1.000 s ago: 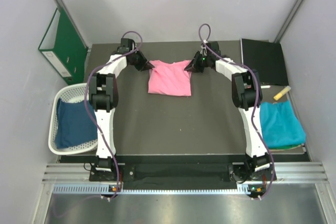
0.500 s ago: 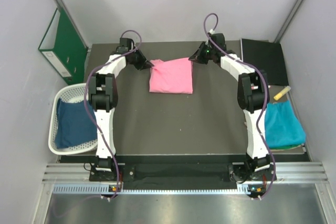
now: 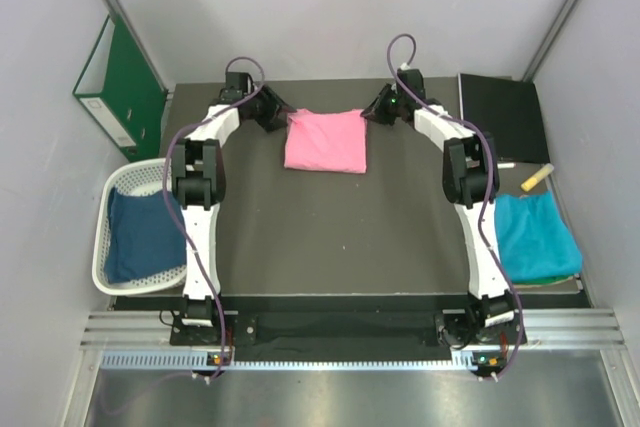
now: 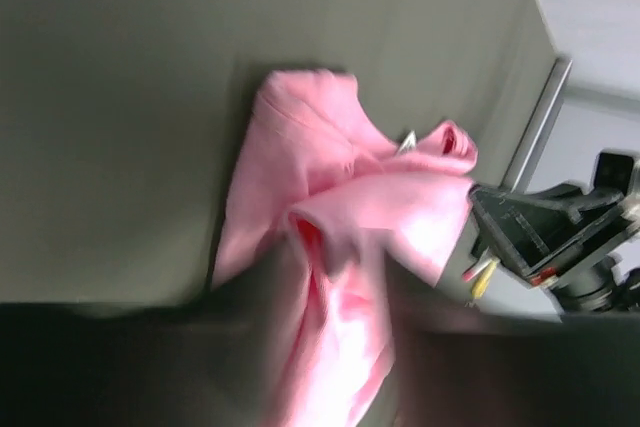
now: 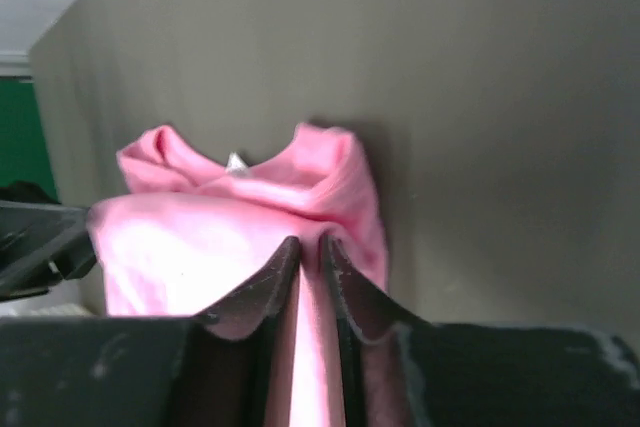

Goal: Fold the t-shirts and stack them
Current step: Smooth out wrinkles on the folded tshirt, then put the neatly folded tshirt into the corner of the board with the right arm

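Note:
The bright pink t-shirt (image 3: 324,141) lies folded into a rectangle at the far middle of the table. My left gripper (image 3: 279,119) is at its far left corner. In the left wrist view the picture is blurred, and the left gripper (image 4: 340,347) has its jaws parted with the pink t-shirt (image 4: 300,167) lying between them. My right gripper (image 3: 372,111) is at the far right corner. Up close, the right gripper (image 5: 310,245) is shut on a thin fold of the pink t-shirt (image 5: 200,227). The dark blue t-shirt (image 3: 140,235) lies in the basket. The teal t-shirt (image 3: 535,237) lies at the right edge.
A white lattice basket (image 3: 105,237) stands at the left edge of the table. A green ring binder (image 3: 125,82) leans on the left wall. A black board (image 3: 500,117) lies at the far right, with a small yellow-tipped object (image 3: 536,177) near it.
Both grippers have drawn the pink t-shirt's far edge a little farther back, and it now lies flatter and squarer. The left jaws have parted.

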Robot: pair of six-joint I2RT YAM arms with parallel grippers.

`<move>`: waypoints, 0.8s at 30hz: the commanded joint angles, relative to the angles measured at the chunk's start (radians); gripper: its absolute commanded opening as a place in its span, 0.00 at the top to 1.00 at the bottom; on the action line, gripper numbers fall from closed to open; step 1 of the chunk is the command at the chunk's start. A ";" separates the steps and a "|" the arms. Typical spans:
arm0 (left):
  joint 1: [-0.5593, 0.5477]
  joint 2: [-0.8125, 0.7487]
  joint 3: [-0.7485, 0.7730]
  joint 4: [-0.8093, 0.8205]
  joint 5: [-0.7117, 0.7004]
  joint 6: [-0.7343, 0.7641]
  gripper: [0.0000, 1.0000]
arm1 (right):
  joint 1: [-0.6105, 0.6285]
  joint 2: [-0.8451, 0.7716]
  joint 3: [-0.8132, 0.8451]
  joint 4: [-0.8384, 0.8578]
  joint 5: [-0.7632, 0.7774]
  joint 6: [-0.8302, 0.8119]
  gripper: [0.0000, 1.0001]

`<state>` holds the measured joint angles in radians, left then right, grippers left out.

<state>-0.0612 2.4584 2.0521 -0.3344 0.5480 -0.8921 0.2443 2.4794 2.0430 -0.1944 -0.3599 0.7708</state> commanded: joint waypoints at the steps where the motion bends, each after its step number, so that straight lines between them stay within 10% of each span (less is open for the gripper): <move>1: 0.031 0.010 0.063 0.043 -0.013 -0.028 0.11 | -0.033 0.015 0.079 0.006 0.039 0.016 0.77; 11: 0.003 -0.353 -0.142 -0.052 -0.245 0.223 0.01 | -0.039 -0.350 -0.104 -0.151 0.246 -0.226 0.02; 24: -0.349 -0.575 -0.296 -0.241 -0.195 0.381 0.01 | -0.088 -0.871 -0.501 -0.514 0.656 -0.397 0.00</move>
<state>-0.2783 1.8679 1.8404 -0.4744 0.3328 -0.5667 0.1860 1.6592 1.6543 -0.4828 0.1501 0.3870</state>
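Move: The folded pink t-shirt lies between the hands, its far corners at their fingertips: its middle is about 8 cm right, 7 cm back and 3 cm below the left hand, and 9 cm left, 6 cm back and 2 cm below the right hand. Level ahead with the right hand, some 29 cm to its right, is the black box; the red-white marker sits about 11 cm back, 27 cm right. The basket is roughly 31 cm left, 24 cm back of the left hand. Both hands sink about 1 cm at the far corners of the folded t-shirt as their fingers spread wide and let go of the cloth, the left edging some 4 cm outward and the right drawing steadily outward. Then they lift clear with the fingers tipping upward: the left rises about 20 cm, coming back and swinging right over the shirt's far side, while the right rises just over 20 cm, going back and to its right, away from the shirt and towards the black box, rolling its right side up some 30 degrees. ##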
